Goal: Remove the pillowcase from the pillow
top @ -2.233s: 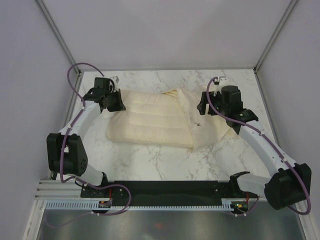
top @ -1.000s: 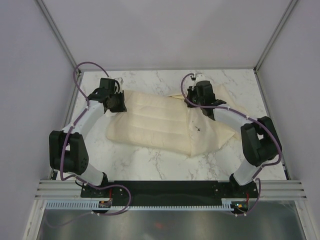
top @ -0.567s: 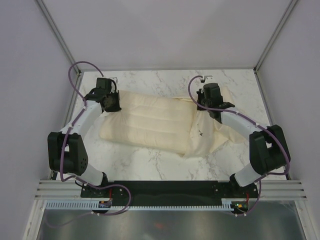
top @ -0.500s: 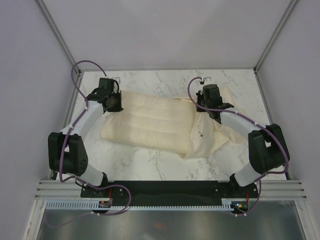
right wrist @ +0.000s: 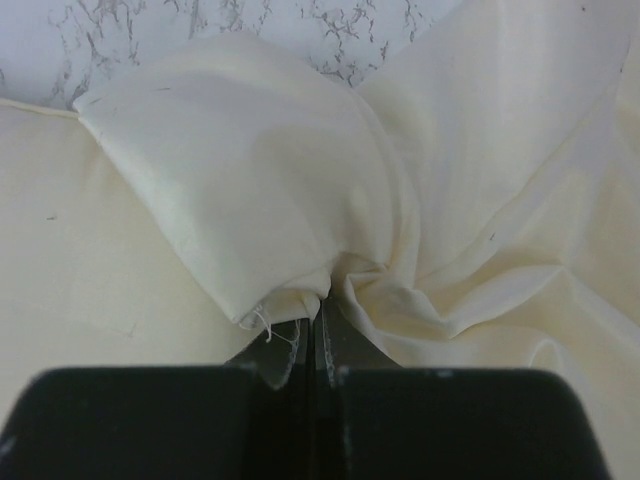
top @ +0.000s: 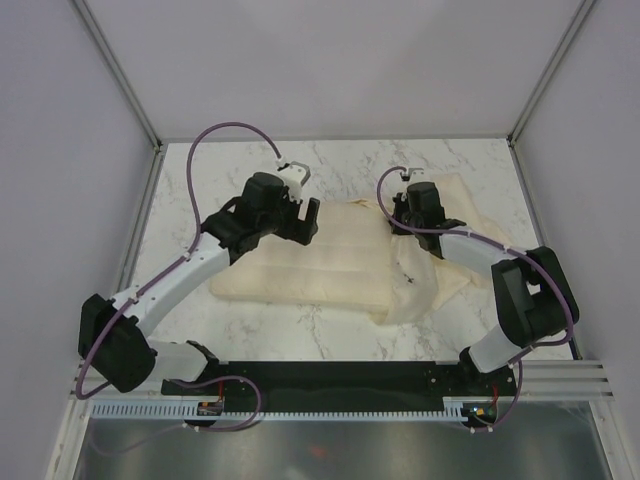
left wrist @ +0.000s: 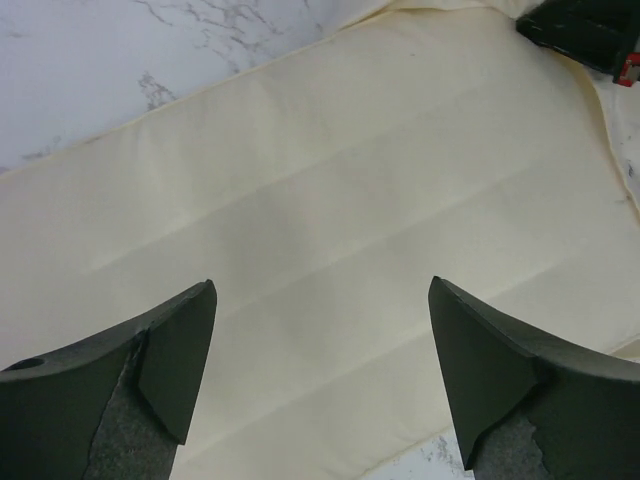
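Observation:
The pillow [top: 300,262] lies flat across the middle of the table, cream and padded, and its quilted top fills the left wrist view [left wrist: 330,220]. My left gripper [top: 306,214] hovers over its upper middle, open, with nothing between the fingers [left wrist: 170,360]. The limp pillowcase [top: 425,285] still covers the pillow's right end, bunched, with a small dark mark. My right gripper [top: 394,216] is shut on a gathered fold of the pillowcase [right wrist: 300,180] at its open edge [right wrist: 320,310].
The marble table [top: 250,165] is bounded by grey walls at the back and both sides, with metal posts at the corners. A black rail holding the arm bases [top: 340,380] runs along the near edge. The right gripper's tip [left wrist: 580,30] shows in the left wrist view.
My left gripper has let go of the pillow's left end, opened and swung right over the pillow's middle. The right gripper has come down and shut on the pillowcase.

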Action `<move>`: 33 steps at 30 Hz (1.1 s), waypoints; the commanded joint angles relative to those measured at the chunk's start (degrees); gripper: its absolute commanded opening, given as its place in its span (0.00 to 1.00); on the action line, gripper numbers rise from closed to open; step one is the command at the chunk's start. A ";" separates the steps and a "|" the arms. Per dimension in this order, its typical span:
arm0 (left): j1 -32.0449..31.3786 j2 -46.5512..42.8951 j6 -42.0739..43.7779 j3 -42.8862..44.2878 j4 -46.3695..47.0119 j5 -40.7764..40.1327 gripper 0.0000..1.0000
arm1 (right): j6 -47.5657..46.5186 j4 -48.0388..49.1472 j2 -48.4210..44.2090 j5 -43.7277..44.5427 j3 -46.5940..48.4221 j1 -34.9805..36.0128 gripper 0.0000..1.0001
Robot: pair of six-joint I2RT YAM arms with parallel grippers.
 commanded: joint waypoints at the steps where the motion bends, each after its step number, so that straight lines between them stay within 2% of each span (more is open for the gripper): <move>1: -5.16 0.98 2.32 -1.01 3.77 1.94 0.94 | 2.53 -0.41 -1.65 -4.30 -2.27 1.50 0.00; 4: -12.00 4.57 2.24 -1.10 3.77 1.76 0.95 | 3.58 0.64 -2.71 -4.39 -3.76 1.94 0.00; 9: -17.11 10.03 1.19 -1.45 3.68 3.08 0.96 | 4.73 1.09 -3.41 -4.48 -4.73 2.03 0.00; 17: -23.62 21.37 1.80 -1.27 3.42 -1.93 0.95 | 5.52 1.44 -5.96 -4.92 -5.26 1.94 0.00; 18: -24.07 23.90 1.80 -1.19 3.42 -2.27 0.92 | 5.52 1.44 -6.05 -4.92 -5.26 2.03 0.00; 19: -24.59 25.06 1.80 -0.93 2.90 -3.50 0.82 | 5.61 1.44 -6.31 -4.92 -5.26 1.94 0.00; 20: -25.47 26.11 1.63 -0.66 2.46 -4.20 0.57 | 5.78 1.52 -6.66 -5.01 -5.34 2.03 0.00; 22: -26.00 28.57 1.36 0.13 1.23 -5.52 0.34 | 5.78 1.52 -6.93 -5.01 -5.43 2.03 0.00; 23: -26.27 29.11 1.36 0.39 0.88 -5.70 0.13 | 5.78 1.52 -6.93 -5.01 -5.43 2.03 0.00; 24: -26.27 29.46 1.19 0.83 0.44 -6.31 0.03 | 5.70 1.52 -7.10 -4.83 -5.52 2.03 0.00; 33: -25.92 25.34 3.29 1.45 -2.81 -14.57 0.02 | 4.11 -0.67 -9.83 -1.06 -6.84 2.03 0.00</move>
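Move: My left hand hangs open and empty, almost straight above the pillow's middle, which is about 16 cm below. The cloth I want, near the pillow's right end, lies some 12 cm to its right, 8 cm back and 14 cm down; the pillow's near right corner is 6 cm nearer and 6 cm farther right than that cloth. The pillowcase bunch in my right fingers is about 22 cm right of my left hand, 6 cm ahead and 12 cm below. From my right hand the target cloth is some 13 cm back and 10 cm left. I swing my open left hand right and back over the pillow, then plunge it onto the cloth near the pillow's right end, about 14 cm down in all, turning the wrist some 20 degrees clockwise and raising its left side. There I shut the fingers and pinch the cloth. My right hand keeps its grip on the pillowcase and eases back a couple of centimetres, rising slightly. ##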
